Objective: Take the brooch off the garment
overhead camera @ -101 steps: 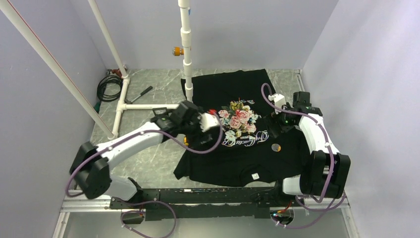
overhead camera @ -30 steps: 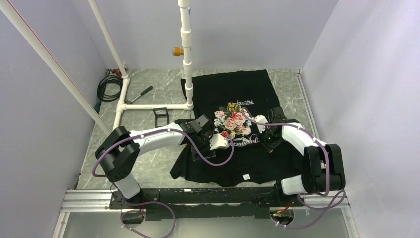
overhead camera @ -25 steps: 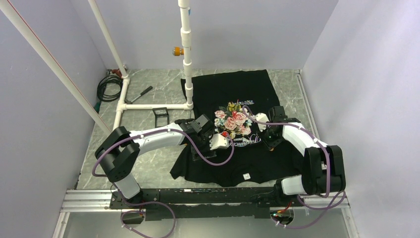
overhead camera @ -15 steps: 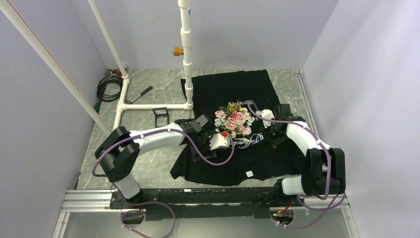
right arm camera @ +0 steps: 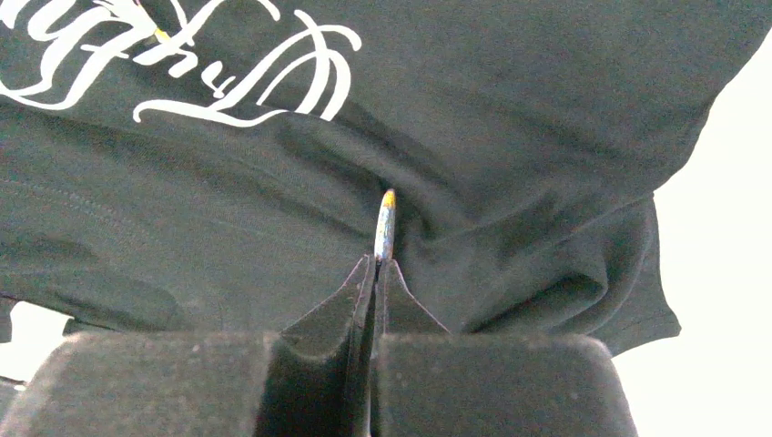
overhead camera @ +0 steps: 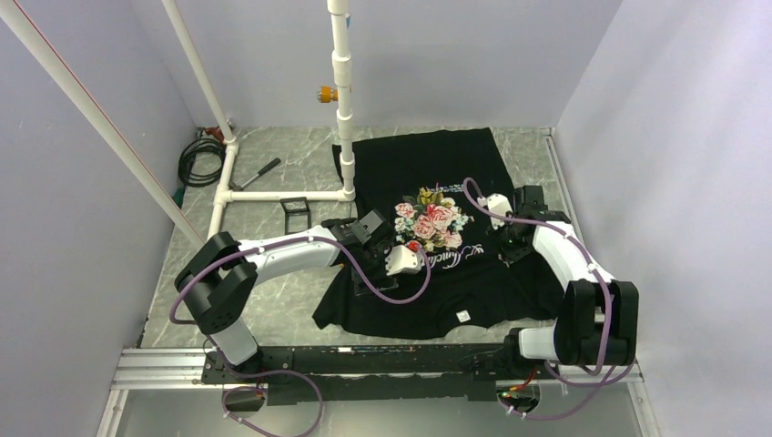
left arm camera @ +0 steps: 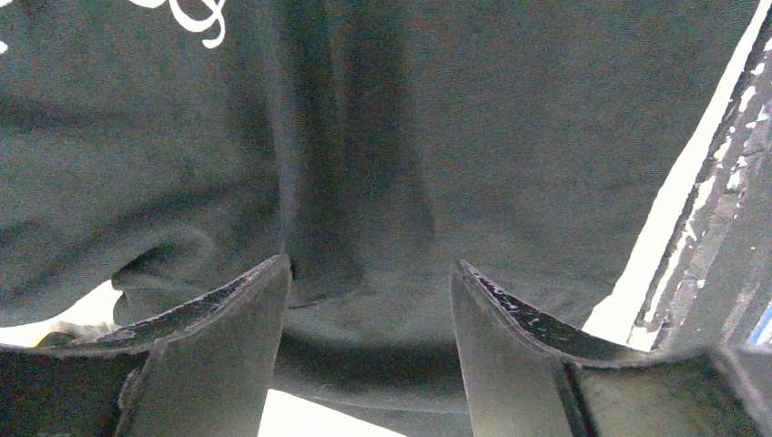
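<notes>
The black T-shirt (overhead camera: pixel 428 168) with the rose print (overhead camera: pixel 432 221) and pale lettering lies on the table. My right gripper (right arm camera: pixel 376 264) is shut on the brooch (right arm camera: pixel 386 223), seen edge-on as a thin grey and yellow-orange disc sticking up from the fingertips, with the cloth bunched around it. In the top view the right gripper (overhead camera: pixel 507 238) sits at the shirt's right side; the brooch is hidden there. My left gripper (left arm camera: pixel 369 269) is open, fingertips pressed on the black cloth (left arm camera: pixel 382 137) below the lettering; it shows in the top view (overhead camera: pixel 407 261).
A white PVC pipe frame (overhead camera: pixel 343 100) stands at the back over the shirt's left shoulder. A black cable coil (overhead camera: pixel 198 159) and a small tool (overhead camera: pixel 258 173) lie at the back left. A small black bracket (overhead camera: pixel 295 209) lies near the left arm.
My right gripper has moved right and back with the brooch, pulling the shirt's right side and hem along. My left gripper has stayed pressed on the cloth.
</notes>
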### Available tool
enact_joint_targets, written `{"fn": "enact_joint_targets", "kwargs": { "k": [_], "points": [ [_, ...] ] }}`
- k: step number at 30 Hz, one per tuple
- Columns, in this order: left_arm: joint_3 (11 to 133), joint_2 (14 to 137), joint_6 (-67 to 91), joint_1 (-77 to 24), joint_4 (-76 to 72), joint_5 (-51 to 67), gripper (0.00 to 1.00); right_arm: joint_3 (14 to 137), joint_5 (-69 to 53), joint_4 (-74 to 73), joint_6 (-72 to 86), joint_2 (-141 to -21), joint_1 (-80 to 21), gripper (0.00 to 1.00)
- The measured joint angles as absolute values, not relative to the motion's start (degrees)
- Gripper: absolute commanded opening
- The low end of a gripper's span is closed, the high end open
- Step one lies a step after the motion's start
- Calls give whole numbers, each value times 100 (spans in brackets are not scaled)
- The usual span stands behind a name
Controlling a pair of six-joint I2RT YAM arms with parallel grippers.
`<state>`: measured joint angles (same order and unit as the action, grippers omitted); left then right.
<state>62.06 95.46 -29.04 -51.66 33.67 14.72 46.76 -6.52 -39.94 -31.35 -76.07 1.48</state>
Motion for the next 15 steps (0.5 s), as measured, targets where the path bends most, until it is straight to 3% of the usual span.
{"fn": "enact_joint_targets", "kwargs": {
  "k": [15],
  "points": [
    [6206, 9546, -2904, -5166, 3225, 1527, 71, 5148, -1581, -4635, -3284, -7059, 148, 0]
  ]
}}
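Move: Just under the right fingertips, in their grip, is the brooch, its middle about 1 cm ahead and 2 cm below, with cloth gathered at it. From this hand, the white lettering is centred some 10 cm left and level with it, the flower print 15 cm left and 9 cm ahead, and the white tag 8 cm left and 13 cm back, all some 5 cm below. The brooch is about 25 cm right and 5 cm ahead of the left hand, near its height. Lifting the brooch with the garment still hanging from it, the right hand rises about 4 cm and drifts nearly 3 cm left, gathering speed after a slow start. Its fingers keep their shut pinch on the disc's edge while the wrist tips some 10 degrees, swinging the fingertips leftward. ##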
